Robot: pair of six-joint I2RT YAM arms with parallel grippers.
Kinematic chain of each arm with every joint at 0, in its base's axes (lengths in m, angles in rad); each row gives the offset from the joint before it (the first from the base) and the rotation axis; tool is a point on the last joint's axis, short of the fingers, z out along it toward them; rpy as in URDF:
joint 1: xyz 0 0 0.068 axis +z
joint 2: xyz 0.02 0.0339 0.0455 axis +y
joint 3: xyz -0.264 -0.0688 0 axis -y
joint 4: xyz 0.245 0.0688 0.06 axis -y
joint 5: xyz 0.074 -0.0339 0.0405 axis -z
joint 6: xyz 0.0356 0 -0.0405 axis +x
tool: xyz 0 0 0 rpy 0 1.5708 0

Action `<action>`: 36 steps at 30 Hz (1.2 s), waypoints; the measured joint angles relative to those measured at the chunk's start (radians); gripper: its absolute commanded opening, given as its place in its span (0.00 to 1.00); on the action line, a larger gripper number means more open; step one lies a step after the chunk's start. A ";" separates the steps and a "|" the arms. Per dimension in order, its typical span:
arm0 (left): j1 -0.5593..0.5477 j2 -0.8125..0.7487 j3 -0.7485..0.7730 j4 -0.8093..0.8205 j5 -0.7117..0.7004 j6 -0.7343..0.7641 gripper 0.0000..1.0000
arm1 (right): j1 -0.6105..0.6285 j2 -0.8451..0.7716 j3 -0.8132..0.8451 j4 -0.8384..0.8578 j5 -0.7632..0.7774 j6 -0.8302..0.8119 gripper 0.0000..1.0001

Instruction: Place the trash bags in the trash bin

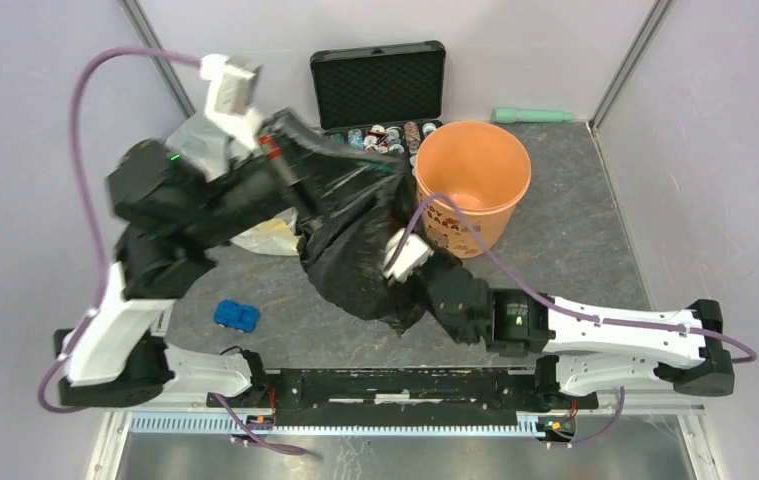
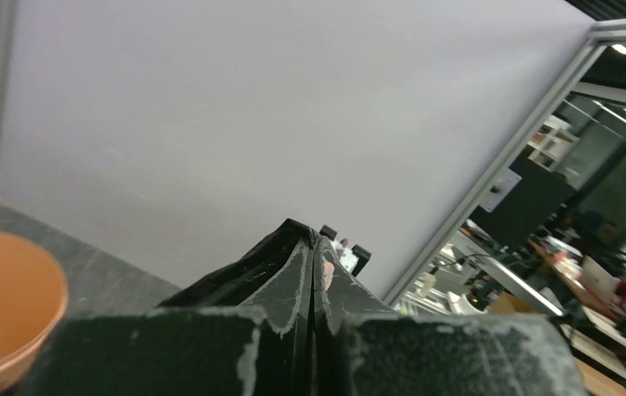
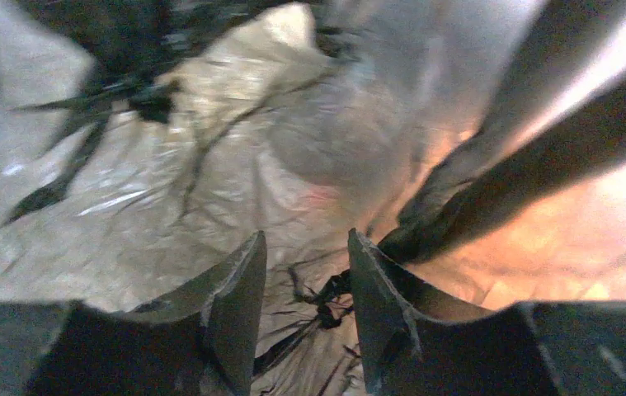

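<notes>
The black trash bag (image 1: 355, 245) hangs wrinkled and glossy in the middle of the table, just left of the orange trash bin (image 1: 475, 178). My left gripper (image 1: 293, 130) is raised and shut on the bag's upper edge, which stretches toward the bin's rim. In the left wrist view the fingertips (image 2: 316, 247) are pressed together on black film (image 2: 235, 276), with the bin (image 2: 4, 301) at lower left. My right gripper (image 3: 305, 256) is open, pushed into the bag's folds, with thin backlit film (image 3: 210, 148) all around it. In the top view the bag hides its fingers.
An open black case of chips (image 1: 380, 90) stands behind the bin. A yellowish-white bag (image 1: 267, 236) lies left of the black bag. A blue toy car (image 1: 237, 316) sits near the front left. A green object (image 1: 533, 115) lies at the back right.
</notes>
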 measured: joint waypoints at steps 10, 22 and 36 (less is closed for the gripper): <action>0.000 0.368 0.254 0.150 0.162 -0.088 0.02 | -0.319 0.069 0.272 0.026 -0.204 -0.025 0.38; 0.092 0.493 0.443 0.280 0.227 -0.117 0.02 | -0.705 0.147 0.442 -0.046 -0.334 -0.024 0.17; 0.415 0.533 0.348 0.325 0.273 -0.222 0.02 | -0.978 0.271 0.588 -0.117 -0.499 0.037 0.12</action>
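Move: The orange trash bin, where the black trash bag is being taken, stands from the right hand some 17 cm ahead, 13 cm to its right and 18 cm lower; from the left hand, about 24 cm ahead, 15 cm right and 50 cm below. The open chip case lies roughly 31 cm ahead of the right hand and 3 cm left; the clear plastic bag is about 21 cm ahead of the right hand and 33 cm left, both well below. Right hand sweeps forward 24 cm, right and up inside the trash bag, closing; left goes right, then forward. ##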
